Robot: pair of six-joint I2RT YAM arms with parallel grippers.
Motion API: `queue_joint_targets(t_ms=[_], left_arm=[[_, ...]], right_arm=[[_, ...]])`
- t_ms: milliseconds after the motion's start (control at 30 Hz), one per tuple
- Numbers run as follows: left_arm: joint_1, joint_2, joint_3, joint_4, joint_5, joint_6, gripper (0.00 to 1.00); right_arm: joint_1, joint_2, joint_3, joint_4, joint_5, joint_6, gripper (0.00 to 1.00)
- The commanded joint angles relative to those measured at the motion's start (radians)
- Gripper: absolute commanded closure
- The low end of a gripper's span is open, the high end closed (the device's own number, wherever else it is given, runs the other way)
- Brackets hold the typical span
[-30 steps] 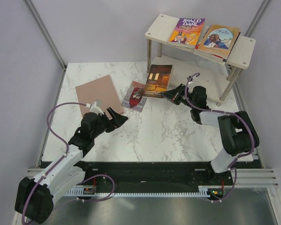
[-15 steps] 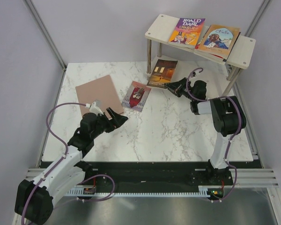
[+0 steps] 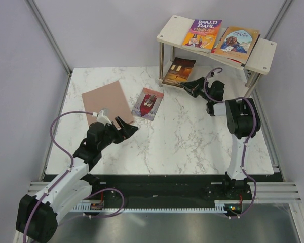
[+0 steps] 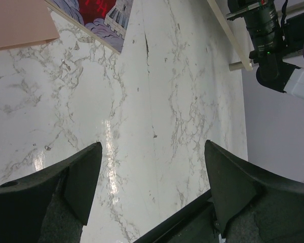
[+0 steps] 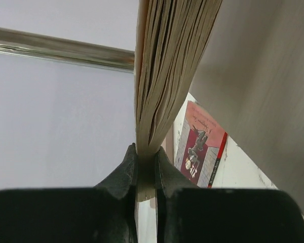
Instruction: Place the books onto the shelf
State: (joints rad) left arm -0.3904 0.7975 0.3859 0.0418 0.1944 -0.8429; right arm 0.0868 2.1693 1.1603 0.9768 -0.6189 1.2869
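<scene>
The shelf (image 3: 171,26) stands at the back right, with a purple-orange Roald Dahl book (image 3: 202,33) and an orange Othello book (image 3: 237,40) lying on its top board. My right gripper (image 3: 191,87) is shut on the edge of a dark brown-orange book (image 3: 179,71), which tilts in under the top board. In the right wrist view the jaws (image 5: 146,164) pinch its fanned pages (image 5: 167,61). A pale pink-red book (image 3: 147,104) (image 5: 200,144) (image 4: 104,12) lies flat on the marble. My left gripper (image 3: 126,126) (image 4: 152,185) hovers open just in front of it, holding nothing.
A flat pale brown rectangle (image 3: 107,101) (image 4: 15,23) lies at the table's left, beside the pink-red book. A silver shelf post (image 5: 61,48) crosses close to the held book. Grey walls close in both sides of the marble table (image 3: 182,147).
My right gripper has carried the dark brown-orange book from just in front of the shelf further back and a little down, sliding it under the top board. The left arm has stayed put.
</scene>
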Motion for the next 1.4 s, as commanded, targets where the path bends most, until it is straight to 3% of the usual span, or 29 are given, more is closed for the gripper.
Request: queue_joint_targets(t_ms=[0,333,733,867,1133,1267,1367], left_arm=[[-0.002,-0.02,-0.002,0.007,0.019,0.027,0.12],[-0.002,-0.033,-0.005,-0.003,0.023,0.027,0.13],[-0.002,-0.058,-0.012,-0.019,0.023,0.028,0.13],[-0.002,-0.063,-0.012,-0.022,0.023,0.03,0.13],[-0.002,-0.08,-0.016,-0.028,0.022,0.033,0.13],[-0.002,-0.086,-0.016,-0.029,0.025,0.033,0.13],[-0.002,-0.096,-0.019,-0.029,0.028,0.033,0.13]], right_arm=[[-0.004,0.033,0.09,0.042,-0.031,0.0,0.86],[-0.019,0.061,0.102,0.033,-0.013,0.012,0.81],[-0.028,0.129,0.232,-0.03,-0.033,0.028,0.77],[-0.03,0.149,0.263,-0.05,-0.039,0.029,0.71],[-0.03,0.103,0.188,-0.066,-0.033,0.006,0.37],[-0.035,0.029,0.092,-0.089,-0.007,-0.026,0.02],[-0.036,-0.046,0.013,-0.131,0.022,-0.075,0.02]])
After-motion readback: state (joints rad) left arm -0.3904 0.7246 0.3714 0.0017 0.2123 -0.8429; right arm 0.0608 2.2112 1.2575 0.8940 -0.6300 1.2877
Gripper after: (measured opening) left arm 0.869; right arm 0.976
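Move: The brown book, gripped by its near edge in the right gripper, is going to the left end of the lower shelf, centred roughly 8 cm ahead, 3 cm left and 3 cm below. The shelf's front left post stands about 6 cm ahead and 14 cm left. The red book lies on the table some 23 cm left, 6 cm back and 12 cm down. From the left gripper, that shelf end is about 36 cm ahead and 29 cm right. Ease the right gripper down about 2 cm to lay the brown book on the lower shelf, then slide forward to some 4 cm beyond the start to push the book farther in. Only then spread the fingers wide to end the pinch, and start drawing back about 2 cm, rising slightly, with the book's near edge still between the open fingers. ##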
